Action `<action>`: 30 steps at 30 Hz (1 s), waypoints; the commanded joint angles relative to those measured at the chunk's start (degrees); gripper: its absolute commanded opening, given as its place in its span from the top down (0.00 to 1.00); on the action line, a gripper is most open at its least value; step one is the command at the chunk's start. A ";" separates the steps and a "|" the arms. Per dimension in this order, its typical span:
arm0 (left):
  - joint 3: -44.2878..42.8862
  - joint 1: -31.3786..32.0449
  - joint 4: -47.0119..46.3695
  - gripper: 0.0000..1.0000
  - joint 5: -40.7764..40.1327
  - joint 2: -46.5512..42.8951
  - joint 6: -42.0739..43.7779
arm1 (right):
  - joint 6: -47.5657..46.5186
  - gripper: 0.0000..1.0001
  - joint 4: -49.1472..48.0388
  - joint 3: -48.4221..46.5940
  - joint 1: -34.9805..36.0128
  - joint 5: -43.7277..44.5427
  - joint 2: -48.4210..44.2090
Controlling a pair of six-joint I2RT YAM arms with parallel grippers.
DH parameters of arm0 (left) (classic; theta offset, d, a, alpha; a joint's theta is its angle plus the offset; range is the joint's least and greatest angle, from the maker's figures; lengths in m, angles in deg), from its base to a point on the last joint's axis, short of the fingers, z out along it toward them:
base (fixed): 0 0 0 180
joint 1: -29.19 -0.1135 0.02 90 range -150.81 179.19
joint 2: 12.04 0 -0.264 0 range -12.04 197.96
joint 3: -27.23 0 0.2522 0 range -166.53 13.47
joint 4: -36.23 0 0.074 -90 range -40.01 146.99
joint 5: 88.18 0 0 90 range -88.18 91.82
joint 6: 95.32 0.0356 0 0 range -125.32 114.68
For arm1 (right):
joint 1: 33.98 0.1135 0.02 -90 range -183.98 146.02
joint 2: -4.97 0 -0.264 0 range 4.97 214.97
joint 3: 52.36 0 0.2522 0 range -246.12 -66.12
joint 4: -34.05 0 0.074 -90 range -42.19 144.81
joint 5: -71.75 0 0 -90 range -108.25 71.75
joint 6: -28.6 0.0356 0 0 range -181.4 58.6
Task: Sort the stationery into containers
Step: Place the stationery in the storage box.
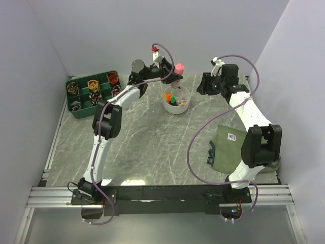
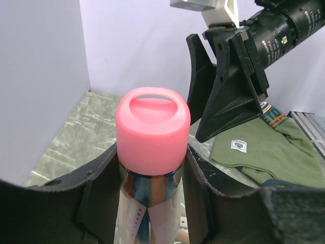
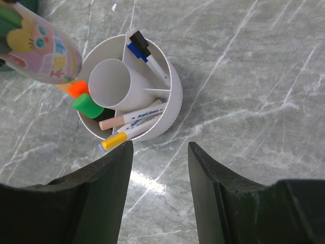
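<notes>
My left gripper (image 2: 151,152) is shut on a thick pink marker (image 2: 152,127), held upright with its pink cap (image 1: 179,67) up, above the far rim of the white round bowl (image 1: 177,108). The marker's patterned body (image 3: 43,51) hangs over the bowl's far edge. Inside the bowl (image 3: 175,96) lie an orange-capped marker (image 3: 78,89), a green-capped marker (image 3: 86,105), a tan pen (image 3: 129,118), a yellow-capped pen (image 3: 114,141) and a blue-capped white pen (image 3: 144,56). Its central cup (image 3: 112,84) is empty. My right gripper (image 3: 160,152) is open, empty, hovering just right of the bowl (image 1: 201,85).
A dark green compartment tray (image 1: 81,109) with coiled bands stands at the back left. An olive-green cloth pouch (image 1: 231,147) lies at the right beside my right arm, also in the left wrist view (image 2: 264,147). Walls close in the table on three sides.
</notes>
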 commanded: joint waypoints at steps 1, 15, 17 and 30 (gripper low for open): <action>-1.08 1.34 -4.89 0.99 -1.43 1.38 -1.52 | 0.38 0.45 -0.02 -0.82 -0.12 -0.59 -1.50; -3.11 1.96 -3.84 0.99 -2.75 7.98 0.50 | -1.90 0.44 1.12 5.16 -0.03 1.08 -7.48; -3.28 1.96 -3.93 0.99 -3.18 8.42 0.68 | -2.17 0.44 1.30 5.51 0.06 1.25 -7.74; 8.13 -1.99 -8.23 0.01 0.94 -2.63 2.44 | -2.08 0.41 0.07 3.40 0.67 -1.64 -5.29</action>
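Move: The left hand, pointing to the right, already holds the pink-capped bottle upright above the storage box; the box's centre cup lies about 18 cm below the hand, 2 cm to its right and 1 cm ahead. The green-capped marker is straight left of the cup by some 2 cm and 3 cm nearer the base, the orange-capped marker about 5 cm left of the cup and 1 cm nearer. From the empty right hand the cup is roughly 14 cm left, 4 cm ahead and 12 cm below. The left arm lowers the pink-capped bottle about 9.5 cm into the storage box's centre cup, easing some 2.5 cm to the right on the way and tipping the hand slightly, then stops low over the box, opens its fingers to let go of the bottle and starts to draw back left. Meanwhile the right hand, still empty and half open, backs off about 3 cm towards its base, touching nothing. ##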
